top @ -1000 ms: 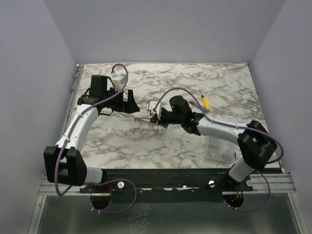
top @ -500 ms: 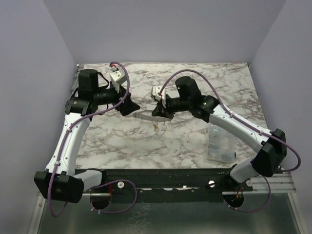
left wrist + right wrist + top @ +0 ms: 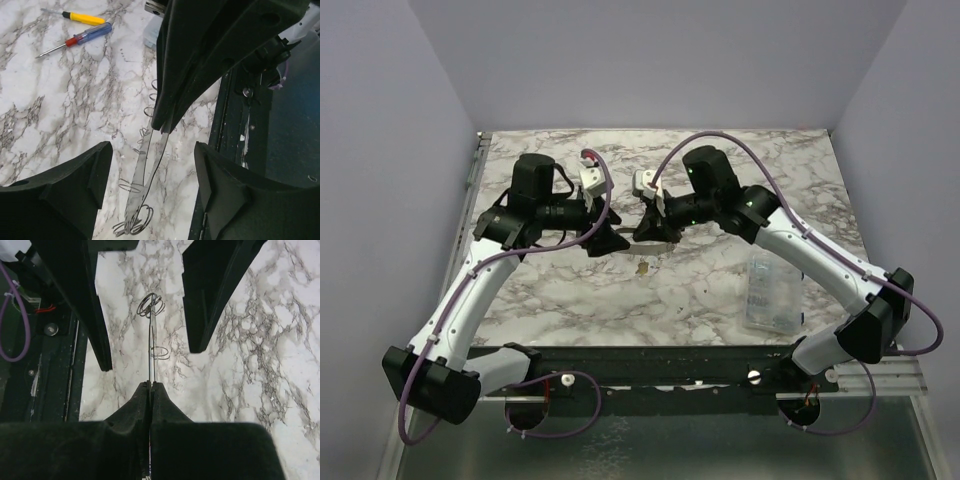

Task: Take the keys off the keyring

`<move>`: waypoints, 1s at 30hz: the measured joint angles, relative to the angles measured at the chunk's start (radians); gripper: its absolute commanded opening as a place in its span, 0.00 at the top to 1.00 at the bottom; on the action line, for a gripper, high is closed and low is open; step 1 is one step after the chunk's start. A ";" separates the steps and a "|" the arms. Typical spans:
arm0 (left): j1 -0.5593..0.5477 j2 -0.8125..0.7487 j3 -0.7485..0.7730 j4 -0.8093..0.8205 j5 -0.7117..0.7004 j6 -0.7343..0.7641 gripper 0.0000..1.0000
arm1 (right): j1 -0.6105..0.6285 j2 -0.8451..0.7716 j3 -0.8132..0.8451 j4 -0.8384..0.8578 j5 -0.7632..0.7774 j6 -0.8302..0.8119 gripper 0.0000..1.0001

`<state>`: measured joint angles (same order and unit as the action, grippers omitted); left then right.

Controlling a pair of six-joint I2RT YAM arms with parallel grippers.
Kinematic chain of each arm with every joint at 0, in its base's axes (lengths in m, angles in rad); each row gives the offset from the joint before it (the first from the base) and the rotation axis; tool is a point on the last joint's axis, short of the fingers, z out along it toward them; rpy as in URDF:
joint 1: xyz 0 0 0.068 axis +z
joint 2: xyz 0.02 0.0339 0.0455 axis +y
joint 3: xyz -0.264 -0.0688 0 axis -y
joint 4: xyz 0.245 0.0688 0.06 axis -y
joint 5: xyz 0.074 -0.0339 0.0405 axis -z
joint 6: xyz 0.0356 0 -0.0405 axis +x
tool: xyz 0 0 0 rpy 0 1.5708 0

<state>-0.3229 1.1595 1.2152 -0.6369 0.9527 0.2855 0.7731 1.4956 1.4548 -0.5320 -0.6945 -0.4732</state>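
The keyring [image 3: 628, 239] is a thin grey hoop held up off the marble between the two grippers. My right gripper [image 3: 651, 232] is shut on its right end; in the right wrist view the hoop [image 3: 151, 340] runs edge-on out of the closed right gripper [image 3: 150, 385]. My left gripper [image 3: 608, 241] is open, with its fingers on either side of the hoop's other end and not touching it. Small wire loops hang on the hoop [image 3: 145, 165] between the left gripper's fingers [image 3: 152, 155]. A tiny golden key [image 3: 642, 267] hangs below the hoop.
A clear plastic box [image 3: 772, 295] stands at the right front beside the right arm. A yellow-handled screwdriver [image 3: 85, 18] and a red-blue one [image 3: 90, 35] lie farther back on the table. The table's dark front rail [image 3: 670, 362] runs between the arm bases.
The left arm swung right until its jaws straddle the ring's end, and they have narrowed a little. The right gripper lifted and shifted slightly, still shut on the ring.
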 measured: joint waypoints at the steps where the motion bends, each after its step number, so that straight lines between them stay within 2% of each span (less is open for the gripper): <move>1: -0.017 -0.002 -0.002 0.000 -0.004 -0.003 0.34 | 0.000 0.000 0.007 -0.004 -0.006 0.003 0.99; 4: -0.063 -0.004 -0.011 -0.001 -0.027 -0.014 0.42 | 0.000 0.000 0.039 -0.021 -0.026 0.010 0.99; 7: -0.090 -0.004 -0.014 -0.002 -0.046 -0.019 0.54 | 0.000 0.000 0.068 -0.033 -0.038 0.013 0.99; 15: -0.098 -0.004 -0.013 -0.007 -0.079 -0.057 0.99 | 0.003 0.004 0.111 -0.065 -0.050 0.008 0.99; 19: -0.103 -0.006 -0.013 -0.005 -0.080 -0.061 1.00 | -0.003 0.005 0.114 -0.077 -0.058 0.009 0.99; 21: -0.104 -0.006 -0.013 -0.007 -0.080 -0.064 1.00 | -0.006 0.006 0.117 -0.082 -0.062 0.010 0.91; 22: -0.105 -0.006 -0.013 -0.005 -0.080 -0.066 1.00 | -0.010 0.006 0.119 -0.084 -0.066 0.013 0.81; 23: -0.107 -0.006 -0.013 0.000 -0.080 -0.068 1.00 | -0.016 0.007 0.121 -0.085 -0.074 0.019 0.63; 24: -0.107 -0.006 -0.013 0.003 -0.084 -0.068 1.00 | -0.023 0.007 0.121 -0.084 -0.087 0.029 0.53; 25: -0.106 -0.006 -0.013 0.001 -0.090 -0.068 1.00 | -0.039 0.007 0.122 -0.085 -0.105 0.041 0.48; 28: -0.099 -0.004 -0.013 -0.003 -0.111 -0.081 1.00 | -0.123 0.000 0.120 -0.054 -0.166 0.087 0.44; 30: -0.096 -0.001 -0.012 -0.001 -0.118 -0.090 1.00 | -0.186 -0.007 0.106 -0.018 -0.211 0.130 0.36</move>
<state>-0.4187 1.1584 1.2030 -0.6380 0.8349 0.1951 0.5873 1.4883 1.5608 -0.5495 -0.9054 -0.3431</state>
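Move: The keyring's band is already in the right hand's shut fingers, and its loop stretches from between the left hand's open fingers to its middle, about 5 cm to the left hand's right, 1 cm back and 1 cm lower. The right fingertips are roughly 5 cm to the left hand's right; a cluster of rings sits about 2 cm left and 1 cm back, 3 cm below it. From the left hand a brass key hangs some 5 cm right, 4 cm back and 5 cm down. The left hand eases about 2 cm right and back along the band towards the right hand, closing its fingers until they pinch the loop, while the right, still shut on the band, lifts it some 3.5 cm and then pauses. With the left keeping its grip, the right hand opens about halfway, lets go of the band and draws off forward, to its right and a little up, about 5 cm, tilting slightly. ##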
